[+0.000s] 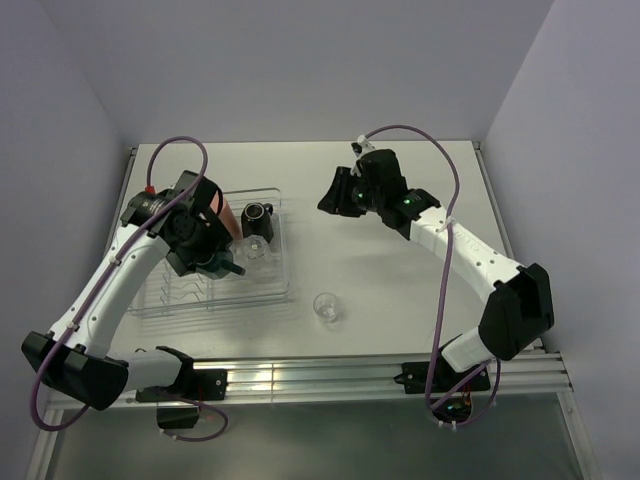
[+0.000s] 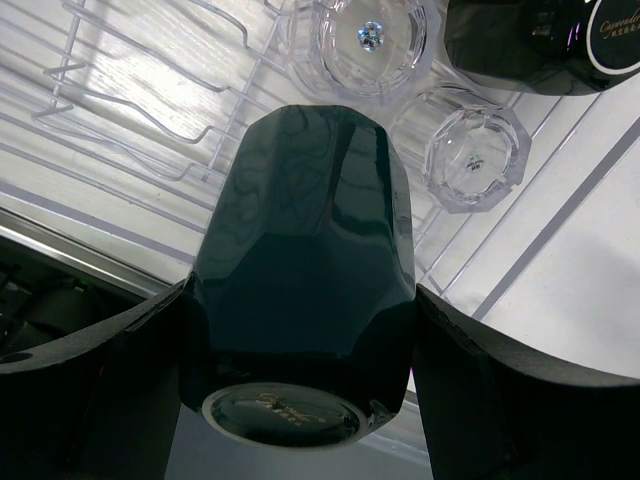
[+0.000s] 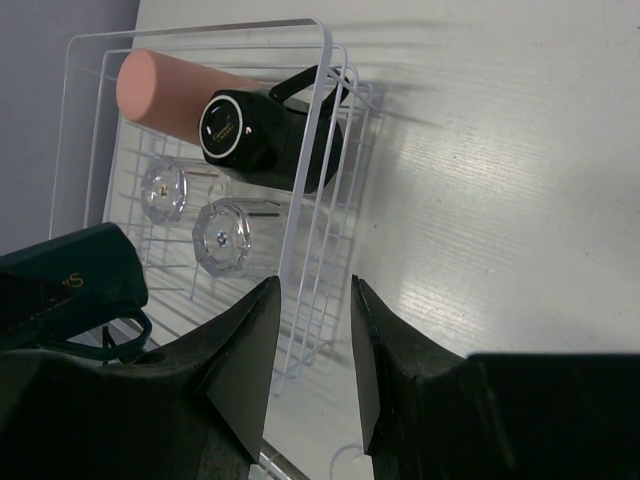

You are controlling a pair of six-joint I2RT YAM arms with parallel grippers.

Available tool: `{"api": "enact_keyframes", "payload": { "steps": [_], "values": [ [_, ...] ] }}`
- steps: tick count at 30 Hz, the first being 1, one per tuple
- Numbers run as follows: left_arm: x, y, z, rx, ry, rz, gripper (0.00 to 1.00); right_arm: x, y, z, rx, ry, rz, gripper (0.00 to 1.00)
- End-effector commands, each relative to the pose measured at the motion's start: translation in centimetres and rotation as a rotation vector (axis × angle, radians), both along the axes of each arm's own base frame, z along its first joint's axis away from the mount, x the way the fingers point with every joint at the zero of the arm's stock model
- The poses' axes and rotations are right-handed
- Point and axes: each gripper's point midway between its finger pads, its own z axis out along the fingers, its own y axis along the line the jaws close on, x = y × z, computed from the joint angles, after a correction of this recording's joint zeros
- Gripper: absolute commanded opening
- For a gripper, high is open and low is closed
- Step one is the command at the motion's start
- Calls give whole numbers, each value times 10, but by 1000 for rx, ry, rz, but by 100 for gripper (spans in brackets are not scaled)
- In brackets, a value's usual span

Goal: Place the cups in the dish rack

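The clear dish rack lies at the left of the table. My left gripper hovers over its middle, shut on the dark green mug, which is held base toward the wrist camera. Inside the rack are the salmon-orange cup, the black mug and two clear tumblers, all upside down or lying on their sides. A third clear tumbler stands upright on the table, right of the rack. My right gripper is open and empty, above the table to the right of the rack.
The right wrist view shows the rack's rim just beyond my right gripper, with the salmon-orange cup, black mug and two clear tumblers inside. Walls enclose the table on three sides.
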Motion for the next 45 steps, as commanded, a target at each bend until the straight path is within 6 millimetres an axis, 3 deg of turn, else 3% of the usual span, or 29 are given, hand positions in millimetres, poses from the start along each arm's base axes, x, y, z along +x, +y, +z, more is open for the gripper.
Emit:
{"api": "enact_keyframes", "payload": {
  "steps": [1, 15, 37, 45],
  "values": [
    [6, -3, 12, -37, -56, 48, 0, 7, 1, 5, 11, -32, -2, 42],
    [-6, -5, -11, -50, 2, 47, 0, 9, 3, -3, 5, -16, 0, 41],
    [4, 1, -31, -39, 49, 64, 0, 12, 5, -16, -10, 14, 11, 41],
    [5, 3, -47, -30, 87, 60, 0, 13, 6, -19, -19, 23, 15, 41]
  ]
}}
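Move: The left hand already holds the green mug above the rack; the empty front part of the rack floor lies about 15 cm below, some 2 cm ahead and 2 cm left. The nearer glass is roughly 7 cm ahead and 5 cm right, the other 8 cm ahead and 3 cm left, and the black mug 15 cm ahead and 6 cm right. From the right hand that empty spot is about 22 cm left, 10 cm back and 17 cm below. Keeping its grip, the left hand lowers the green mug about 5 cm towards the rack; the right sinks 3 cm. ##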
